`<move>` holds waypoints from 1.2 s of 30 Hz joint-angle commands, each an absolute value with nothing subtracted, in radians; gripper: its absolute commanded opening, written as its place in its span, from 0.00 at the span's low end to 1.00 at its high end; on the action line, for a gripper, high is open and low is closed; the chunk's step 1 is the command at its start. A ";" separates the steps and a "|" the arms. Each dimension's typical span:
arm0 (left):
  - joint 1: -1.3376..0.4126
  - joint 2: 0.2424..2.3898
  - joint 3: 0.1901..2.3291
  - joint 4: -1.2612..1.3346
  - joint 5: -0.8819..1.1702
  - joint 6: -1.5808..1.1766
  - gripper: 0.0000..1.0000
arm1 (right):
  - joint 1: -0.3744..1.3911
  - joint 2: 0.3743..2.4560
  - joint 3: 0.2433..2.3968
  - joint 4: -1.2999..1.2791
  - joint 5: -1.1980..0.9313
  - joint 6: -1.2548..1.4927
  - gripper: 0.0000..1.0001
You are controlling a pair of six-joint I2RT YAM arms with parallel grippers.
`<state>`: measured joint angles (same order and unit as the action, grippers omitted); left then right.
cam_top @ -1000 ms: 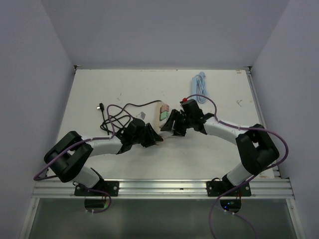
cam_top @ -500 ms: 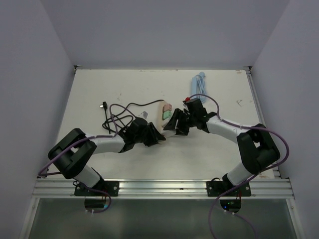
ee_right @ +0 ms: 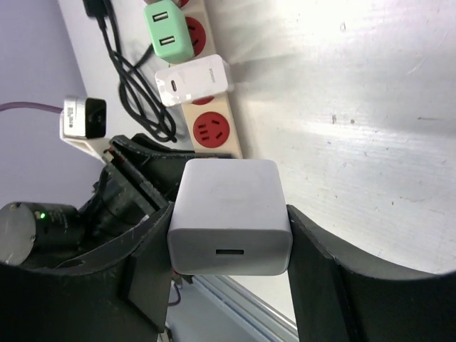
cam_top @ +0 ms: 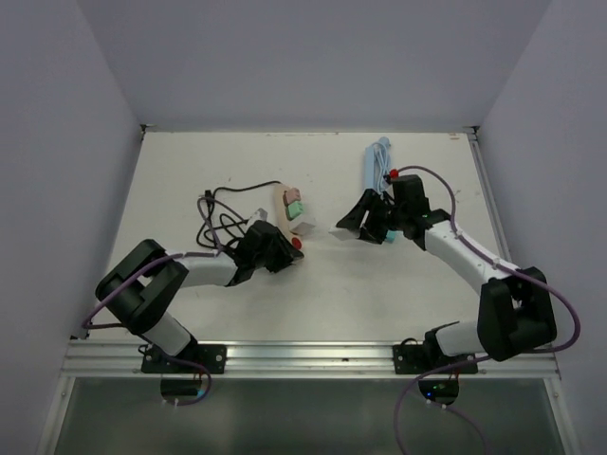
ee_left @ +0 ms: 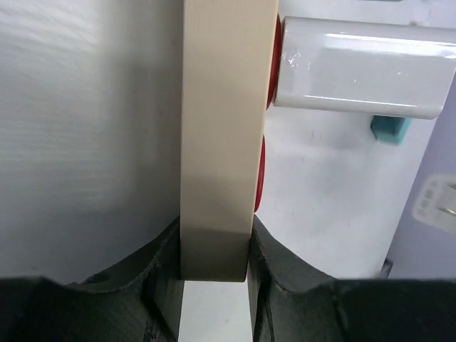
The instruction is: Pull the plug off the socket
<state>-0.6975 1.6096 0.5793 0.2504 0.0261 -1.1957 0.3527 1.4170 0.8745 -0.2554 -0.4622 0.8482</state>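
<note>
The socket is a beige power strip [cam_top: 283, 201] with red outlets, lying left of centre. My left gripper [cam_top: 283, 252] is shut on its near end; in the left wrist view the strip [ee_left: 219, 135] stands edge-on between the black fingers [ee_left: 285, 271] of that gripper [ee_left: 214, 253]. A green plug [ee_right: 169, 32] and a white plug [ee_right: 192, 78] sit in the strip, and one red outlet [ee_right: 212, 130] beside them is bare. My right gripper [ee_right: 229, 228] is shut on another white plug [ee_right: 229, 214], held off the strip to its right [cam_top: 353, 224].
A black cable [cam_top: 220, 224] lies coiled left of the strip. A bundled light blue cable [cam_top: 377, 161] rests at the back, right of centre. The white side walls and the metal rail [cam_top: 303, 358] at the near edge bound the table.
The right gripper has drawn away to the right with the white plug, now apart from the strip. The left gripper has swung the strip to the left and turned it.
</note>
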 commanded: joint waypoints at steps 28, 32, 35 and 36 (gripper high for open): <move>-0.617 1.401 0.396 0.066 -0.035 -1.060 0.00 | 0.354 1.615 1.043 -0.120 0.021 0.465 0.04; -0.607 1.393 0.382 0.077 -0.012 -1.058 0.00 | 0.396 1.672 1.083 -0.103 0.107 0.433 0.06; -0.601 1.385 0.368 0.095 -0.006 -1.055 0.00 | 0.428 1.704 1.094 -0.101 0.188 0.387 0.10; -0.600 1.381 0.362 0.101 -0.005 -1.055 0.00 | 0.451 1.712 1.094 -0.106 0.210 0.376 0.11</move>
<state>-0.6102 1.3739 0.4160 0.2058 -0.0074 -1.0954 0.4099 1.6993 1.0508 -0.1608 0.0895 0.4458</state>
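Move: The freed plug, already in the right fingers, goes to a clear table spot about 11 cm ahead, 5 right and 12 below. Near that spot, the teal plug lies some 4 cm ahead and 12 right of the right hand, a loose white plug roughly 9 ahead and 13 right. From the left hand, already holding the socket strip's end, bare table lies 5 cm left, level with it; the white charger still in the strip is 9 ahead and 2 right, the black cable 9 ahead and 20 left. The freed plug stays pinched in the right fingers, bobs up a little, then is carried about 10 cm forward, 5 right and nearly 6 down towards the table beside the teal plug, the wrist turning some 40 degrees until the fingers point forward and down. The left hand, still gripping the socket strip's end, goes 2 cm forward, then back 3, shifting about 5.5 cm left overall. ##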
